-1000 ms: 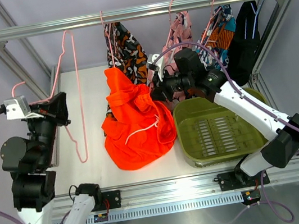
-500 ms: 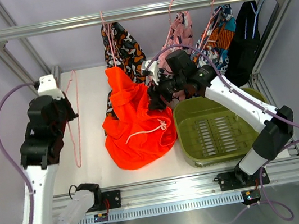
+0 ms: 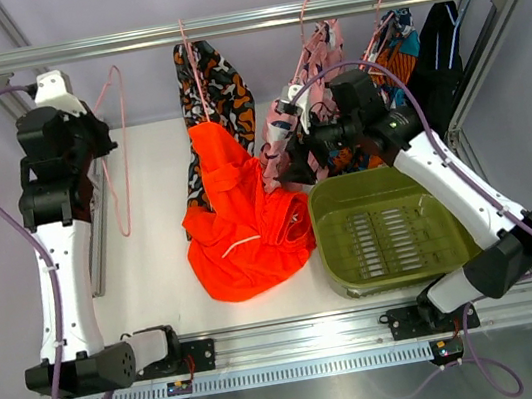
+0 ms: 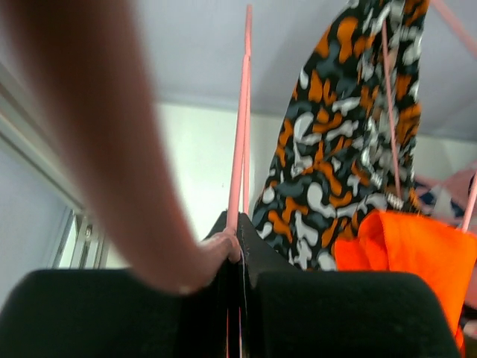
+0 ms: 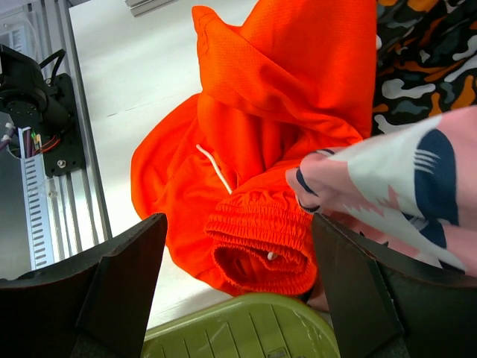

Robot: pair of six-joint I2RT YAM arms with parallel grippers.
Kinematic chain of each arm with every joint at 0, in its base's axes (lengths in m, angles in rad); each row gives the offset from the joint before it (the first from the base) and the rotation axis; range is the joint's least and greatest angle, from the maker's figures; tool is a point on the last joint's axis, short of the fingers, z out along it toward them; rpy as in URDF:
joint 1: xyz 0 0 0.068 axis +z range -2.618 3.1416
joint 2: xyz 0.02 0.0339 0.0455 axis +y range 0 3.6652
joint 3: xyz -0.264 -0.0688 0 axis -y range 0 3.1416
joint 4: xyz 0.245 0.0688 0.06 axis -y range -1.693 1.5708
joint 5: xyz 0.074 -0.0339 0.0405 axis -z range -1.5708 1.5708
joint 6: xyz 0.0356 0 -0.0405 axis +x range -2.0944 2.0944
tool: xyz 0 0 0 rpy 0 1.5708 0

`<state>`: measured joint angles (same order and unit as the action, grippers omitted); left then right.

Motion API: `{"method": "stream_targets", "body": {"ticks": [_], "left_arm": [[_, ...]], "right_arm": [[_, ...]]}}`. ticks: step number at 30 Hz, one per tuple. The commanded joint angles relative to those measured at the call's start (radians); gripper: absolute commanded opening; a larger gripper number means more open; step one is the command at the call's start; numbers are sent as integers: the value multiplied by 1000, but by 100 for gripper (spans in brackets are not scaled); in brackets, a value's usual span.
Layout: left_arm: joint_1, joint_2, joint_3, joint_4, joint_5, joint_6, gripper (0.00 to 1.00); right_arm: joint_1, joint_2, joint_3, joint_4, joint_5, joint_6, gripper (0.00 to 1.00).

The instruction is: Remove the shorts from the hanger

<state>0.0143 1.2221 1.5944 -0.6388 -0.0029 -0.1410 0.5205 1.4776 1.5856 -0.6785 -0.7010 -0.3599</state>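
The plain orange shorts [image 3: 246, 233] hang from a pink hanger on the rail, their lower part in a heap on the white table. My right gripper [image 3: 281, 167] hovers open just right of the heap; in the right wrist view its fingers [image 5: 119, 291] stand wide apart above the orange waistband [image 5: 261, 239], holding nothing. My left gripper [image 3: 94, 146] is raised at the back left, shut on the bare pink hanger [image 3: 114, 198], whose wire [image 4: 240, 149] runs up from the closed jaws. The camouflage shorts [image 3: 213, 86], pink print shorts [image 3: 314, 55], teal-orange shorts [image 3: 396, 47] and black shorts [image 3: 438, 56] hang from the rail.
An olive-green bin [image 3: 392, 230] sits at the front right, its rim [image 5: 246, 328] just below my right gripper. The aluminium rail [image 3: 248, 22] crosses the back, with frame posts at both sides. The pink print shorts [image 5: 387, 179] brush the right gripper's side.
My right gripper opened, let go of the orange shorts and drew back to the right; the shorts slumped on the table. The left arm carried the empty hanger back toward the rail.
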Motion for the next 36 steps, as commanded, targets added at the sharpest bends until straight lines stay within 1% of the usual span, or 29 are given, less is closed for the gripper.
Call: {"method": "stream_targets", "body": {"ticks": [1,7,13,18,19,25,28,32,34,36], "left_arm": [[59,40,85,139,165,-69,0],[133,123,139,263,303,-207,0],[205,192,225,306,353,-279,0],[228,244,254,372,382,-344,0],[228,255,278,375,383,-351,0],[239,362,396,329,365,-348,0],[248,407,432,306,351,-344,0],[253,429,447,278,342,-316,0],[254,427,453,271,314,-315,1],[256,436,484,230,297,-296,2]], "right_arm": [[-23,-62,-19,8,-34,-8,87],[-45,-99,-47,13,-37,-13,88],[-59,-120,-61,16,-49,-16,88],[-62,-135,-70,13,-54,-16,89],[-62,-138,-72,14,-55,-16,89],[-62,-164,-113,25,-64,-13,89],[-63,-171,-125,28,-64,-14,89],[-63,-178,-134,30,-65,-14,90],[-62,-178,-134,31,-66,-13,90],[-63,-177,-134,33,-68,-11,90]]}}
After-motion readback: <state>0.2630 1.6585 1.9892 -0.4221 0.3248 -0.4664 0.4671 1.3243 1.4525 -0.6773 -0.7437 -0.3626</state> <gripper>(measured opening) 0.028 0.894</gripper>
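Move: The empty pink hanger is already in the left gripper's shut fingers; the left end of the rail lies about 17 cm ahead, 4 cm left and 7 cm above. The camo shorts hang some 14 cm ahead, 22 cm right and 12 cm below; the orange shorts lie 8 cm back, 26 cm right and 35 cm below. From the open right hand, that rail end is about 24 cm ahead, 43 cm left and 16 cm above. Bring the left gripper, still pinching the hanger, up and forward towards the left end of the rail, then on forward almost level with a drift to the left, about 12 cm forward and 5 cm up in all. Roll the wrist some 20 degrees, left side down, and tip the fingers up slightly. Ease the right hand, fingers kept wide open, about 4 cm right and back, away from the orange shorts. ##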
